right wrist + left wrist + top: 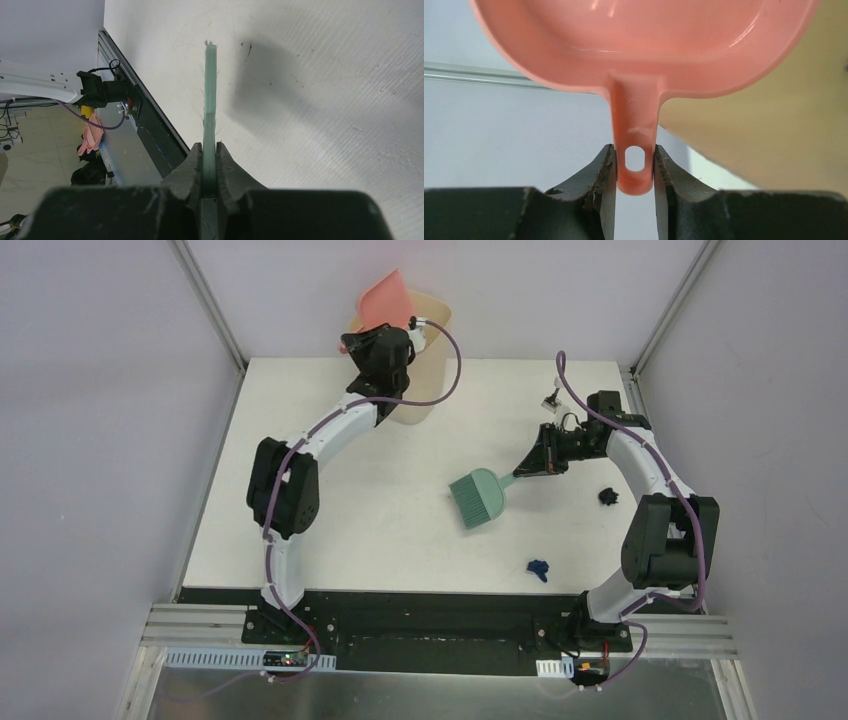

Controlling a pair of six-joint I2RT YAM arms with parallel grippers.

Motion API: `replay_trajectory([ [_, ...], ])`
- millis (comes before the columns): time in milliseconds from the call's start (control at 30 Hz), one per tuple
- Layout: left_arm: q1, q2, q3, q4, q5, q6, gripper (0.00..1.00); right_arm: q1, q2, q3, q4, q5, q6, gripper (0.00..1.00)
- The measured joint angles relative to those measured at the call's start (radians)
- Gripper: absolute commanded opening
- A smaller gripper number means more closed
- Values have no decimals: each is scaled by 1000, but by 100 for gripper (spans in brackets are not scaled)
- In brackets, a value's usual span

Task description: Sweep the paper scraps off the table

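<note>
My left gripper (372, 328) is shut on the handle of the pink dustpan (385, 298) and holds it tilted above the cream bin (425, 390) at the table's far edge; in the left wrist view (635, 167) the pan (644, 45) fills the top. My right gripper (527, 467) is shut on the handle of the green brush (478, 496), which rests mid-table; the right wrist view (210, 165) shows the brush (210, 90) edge-on. Two paper scraps show on the white table (330, 530): a black one (606, 496) at right and a dark blue one (540, 568) near the front edge.
Grey walls and metal frame posts enclose the table on three sides. The black front strip (440, 605) carries both arm bases. The bin's cream wall (774, 115) is close on the right of the left wrist view.
</note>
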Motion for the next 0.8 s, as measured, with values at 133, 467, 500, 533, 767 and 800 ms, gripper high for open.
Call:
replay_trajectory([
  [133, 22, -74, 26, -256, 82, -301, 11, 0, 0, 0, 0, 0, 1, 0],
  [467, 101, -270, 46, -541, 309, -760, 11, -3, 0, 0, 0, 1, 4, 0],
  [500, 105, -275, 46, -563, 337, -791, 11, -6, 0, 0, 0, 1, 4, 0],
  [533, 107, -280, 46, -587, 365, -819, 11, -9, -1, 0, 0, 2, 4, 0],
  [767, 108, -362, -18, -752, 588, -982, 14, -15, -39, 0, 6, 9, 10, 0],
  [800, 108, -397, -53, -764, 625, -1004, 14, -15, -48, 0, 7, 9, 11, 0],
])
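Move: The left hand, still gripping the dustpan, has the bin's middle about 13 cm to its right, 5 cm ahead and 15 cm below; the pan's tray lies some 8 cm ahead and 9 cm right, slightly higher. The green brush is roughly 27 cm back and 34 cm right, near table height. From the right hand, holding that brush, the bin is about 30 cm ahead and 27 cm left, nearly level. Left hand draws the held dustpan back some 10 cm from the bin, rolling left side down about 55 degrees. ##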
